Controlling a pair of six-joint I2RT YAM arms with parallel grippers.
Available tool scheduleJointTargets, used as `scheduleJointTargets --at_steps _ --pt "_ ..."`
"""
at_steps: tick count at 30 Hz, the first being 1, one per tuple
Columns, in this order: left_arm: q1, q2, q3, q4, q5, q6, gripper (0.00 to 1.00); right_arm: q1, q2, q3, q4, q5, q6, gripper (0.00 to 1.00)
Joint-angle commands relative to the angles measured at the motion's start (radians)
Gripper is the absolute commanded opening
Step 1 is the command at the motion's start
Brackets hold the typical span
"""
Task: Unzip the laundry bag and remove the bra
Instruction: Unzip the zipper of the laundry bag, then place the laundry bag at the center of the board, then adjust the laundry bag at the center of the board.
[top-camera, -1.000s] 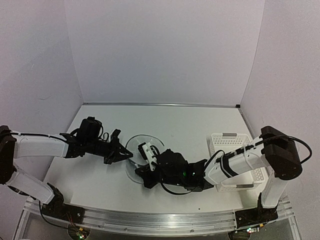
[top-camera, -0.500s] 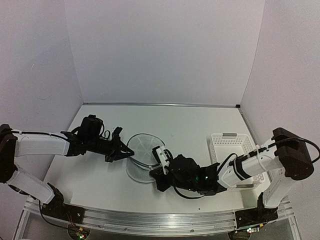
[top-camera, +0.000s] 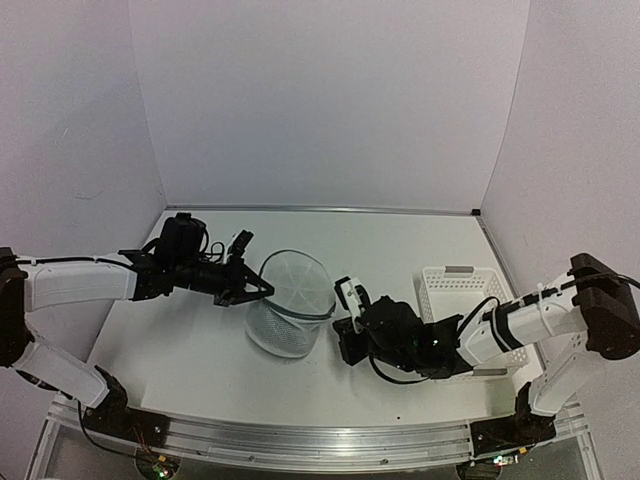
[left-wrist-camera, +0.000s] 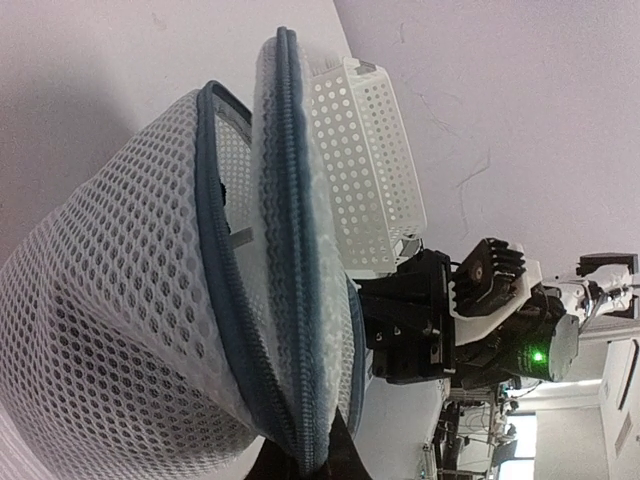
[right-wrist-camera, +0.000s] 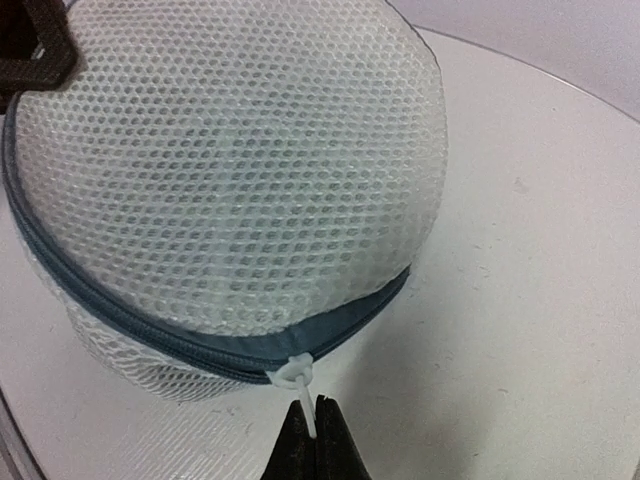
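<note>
The laundry bag (top-camera: 290, 312), a white mesh cylinder with a blue-grey zipper band, stands tilted on the table between the arms. My left gripper (top-camera: 262, 290) is shut on the bag's zippered rim (left-wrist-camera: 300, 400) at its left side. In the left wrist view the rim runs out from between my left gripper (left-wrist-camera: 312, 458). My right gripper (right-wrist-camera: 314, 412) is shut on the white zipper pull (right-wrist-camera: 300, 376), low at the bag's right side. In the top view the right gripper (top-camera: 340, 318) sits just right of the bag. The bra is hidden; no dark fabric shows through the mesh.
A white perforated plastic basket (top-camera: 462, 273) stands at the right, behind the right forearm. It also shows beyond the bag in the left wrist view, basket (left-wrist-camera: 365, 170). White walls close the table at the back and sides.
The right gripper has drawn to the right with the zipper pull. The left gripper has risen and shifted right, and the bag now stands more upright with its round panel tilted up.
</note>
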Motion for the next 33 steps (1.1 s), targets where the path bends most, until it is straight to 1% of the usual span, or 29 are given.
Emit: scheduleJointTargets --at_steps 1,5,9,12,13,14,15,17,19,20,21,22,25,27,28,33 --pt "0.006 0.016 0.092 -0.007 0.043 0.103 0.00 -0.018 -0.050 0.000 -0.017 0.052 -0.081 0.00" --pt "0.008 0.071 0.162 -0.059 0.038 0.158 0.00 -0.010 -0.045 -0.001 -0.005 -0.013 -0.088 0.00" --pt "0.013 0.136 0.231 -0.106 0.030 0.205 0.00 0.028 -0.029 0.010 0.011 -0.029 -0.075 0.00" --pt "0.025 0.178 0.279 -0.162 -0.008 0.233 0.00 0.049 -0.009 0.027 0.016 -0.038 -0.046 0.00" --pt "0.029 0.190 0.295 -0.188 -0.030 0.239 0.02 0.054 0.000 0.035 0.019 -0.044 -0.035 0.00" --pt "0.036 0.201 0.308 -0.211 -0.050 0.244 0.05 0.057 0.011 0.044 0.022 -0.053 -0.026 0.00" --pt "0.043 0.213 0.321 -0.242 -0.077 0.247 0.11 0.060 0.028 0.056 0.029 -0.063 -0.015 0.00" --pt "0.060 0.231 0.336 -0.275 -0.104 0.248 0.20 0.063 0.057 0.091 0.034 -0.078 0.000 0.00" --pt "0.077 0.231 0.342 -0.301 -0.133 0.249 0.34 0.063 0.087 0.127 0.034 -0.087 0.016 0.00" --pt "0.082 0.223 0.344 -0.311 -0.149 0.249 0.43 0.063 0.103 0.146 0.034 -0.094 0.021 0.00" --pt "0.086 0.212 0.345 -0.321 -0.171 0.249 0.50 0.063 0.117 0.165 0.034 -0.104 0.027 0.00" --pt "0.087 0.200 0.345 -0.331 -0.194 0.249 0.53 0.063 0.133 0.183 0.034 -0.112 0.032 0.00" --pt "0.090 0.156 0.336 -0.364 -0.248 0.245 0.60 0.063 0.180 0.241 0.032 -0.134 0.038 0.00" --pt "0.089 0.123 0.320 -0.380 -0.265 0.231 0.63 0.063 0.202 0.272 0.032 -0.148 0.041 0.00" --pt "0.089 0.102 0.308 -0.383 -0.269 0.222 0.65 0.064 0.212 0.288 0.030 -0.154 0.042 0.00" --pt "0.088 -0.005 0.226 -0.377 -0.254 0.154 0.69 0.063 0.256 0.351 0.015 -0.179 0.027 0.00"
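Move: The right fingers already pinch the zipper pull, whose slider sits about 1 cm ahead and 1 cm left of them; the bag's middle is roughly 4 cm ahead and 9 cm left at about their height. The basket is some 5 cm ahead, 28 cm right and 7 cm below. The left fingers pinch the bag's rim, with its middle about 2 cm ahead, 4 cm right and 8 cm below. Left fingers open off the rim, going forward about 7 cm; right keeps the pull, carrying it left 9 cm. ##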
